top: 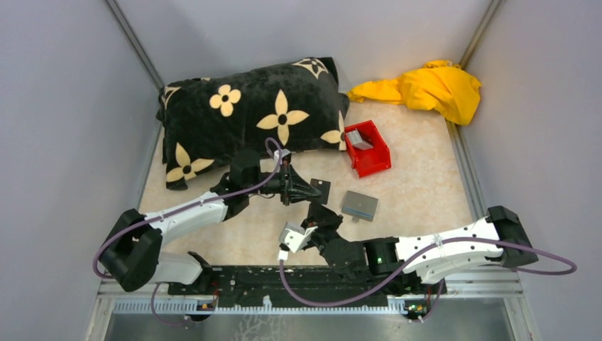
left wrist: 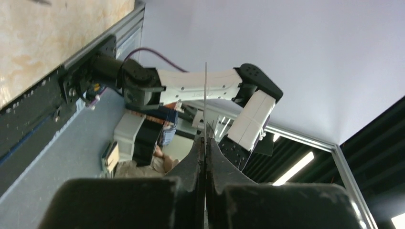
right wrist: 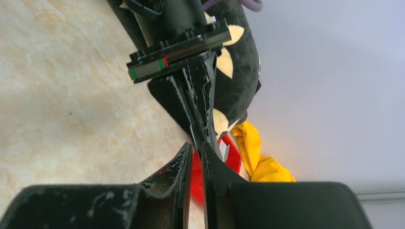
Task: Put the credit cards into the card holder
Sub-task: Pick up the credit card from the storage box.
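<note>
My left gripper is shut on a thin dark credit card, held flat above the table. In the left wrist view the card shows only as a fine line rising from the closed fingertips. My right gripper sits just below the card, its jaws a narrow gap apart. Only the red bin and the table show through that gap. The grey card holder, with a blue strip, lies flat to the right of both grippers. More grey cards rest in the red bin.
A black pillow with cream flowers fills the back left, close behind the left arm. A yellow cloth lies bunched in the back right corner. Grey walls close in on both sides.
</note>
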Controlling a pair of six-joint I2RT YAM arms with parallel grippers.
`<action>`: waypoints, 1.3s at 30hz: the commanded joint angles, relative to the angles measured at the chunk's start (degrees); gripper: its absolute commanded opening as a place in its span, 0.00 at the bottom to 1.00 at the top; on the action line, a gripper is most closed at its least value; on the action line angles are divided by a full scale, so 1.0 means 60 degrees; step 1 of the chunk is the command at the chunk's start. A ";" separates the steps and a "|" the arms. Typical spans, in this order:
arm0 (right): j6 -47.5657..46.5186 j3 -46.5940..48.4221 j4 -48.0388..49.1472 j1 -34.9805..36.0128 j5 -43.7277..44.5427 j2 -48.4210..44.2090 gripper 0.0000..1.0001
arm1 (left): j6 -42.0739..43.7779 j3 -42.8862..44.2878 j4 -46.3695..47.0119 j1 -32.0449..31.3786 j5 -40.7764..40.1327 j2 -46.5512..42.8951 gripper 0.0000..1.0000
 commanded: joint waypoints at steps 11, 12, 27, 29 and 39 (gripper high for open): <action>0.6557 0.0409 -0.2145 0.0344 0.1210 -0.1478 0.30 | 0.1705 -0.0113 0.2942 0.0917 -0.1519 0.0717 0.00; 0.6954 0.0386 -0.2047 0.0346 0.1317 -0.1775 0.33 | 0.2010 -0.0053 0.2867 0.0972 -0.1545 0.0784 0.00; 1.1829 0.0192 -0.2776 -0.4967 -0.2970 -0.3771 0.41 | 0.3815 -0.0610 0.6423 0.1178 -0.0106 0.2143 0.00; 1.2232 0.0246 -0.2720 -0.5826 -0.4027 -0.3543 0.41 | 0.3510 -0.0732 0.7300 0.1189 0.0209 0.2385 0.00; 1.4023 -0.0063 -0.1449 -0.8834 -0.8931 -0.2357 0.41 | 0.3124 -0.0775 0.8657 0.1185 0.0935 0.2661 0.00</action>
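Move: The credit card sits between the two hands: its middle is about 4 cm ahead of and 2 cm to the right of the right hand point, 1 cm lower, and is gripped by the left hand. The grey card holder lies 8 cm ahead, 15 cm right and 24 cm below the right hand; from the left hand it is 5 cm ahead, 15 cm right. The red storage box is about 29 cm ahead and 20 cm right of the right hand, 23 cm below. The credit card stays pinched in the left fingers while the right jaws, barely parted around its near end, open to nearly half and come free. The right hand backs off rightward, rolls some 85 degrees about its fingers, then swings forward about 11 cm overall, finally edging left and down. The left hand carries the card forward 8 cm, then back 3, rolling about 40 degrees so the far side lifts. ##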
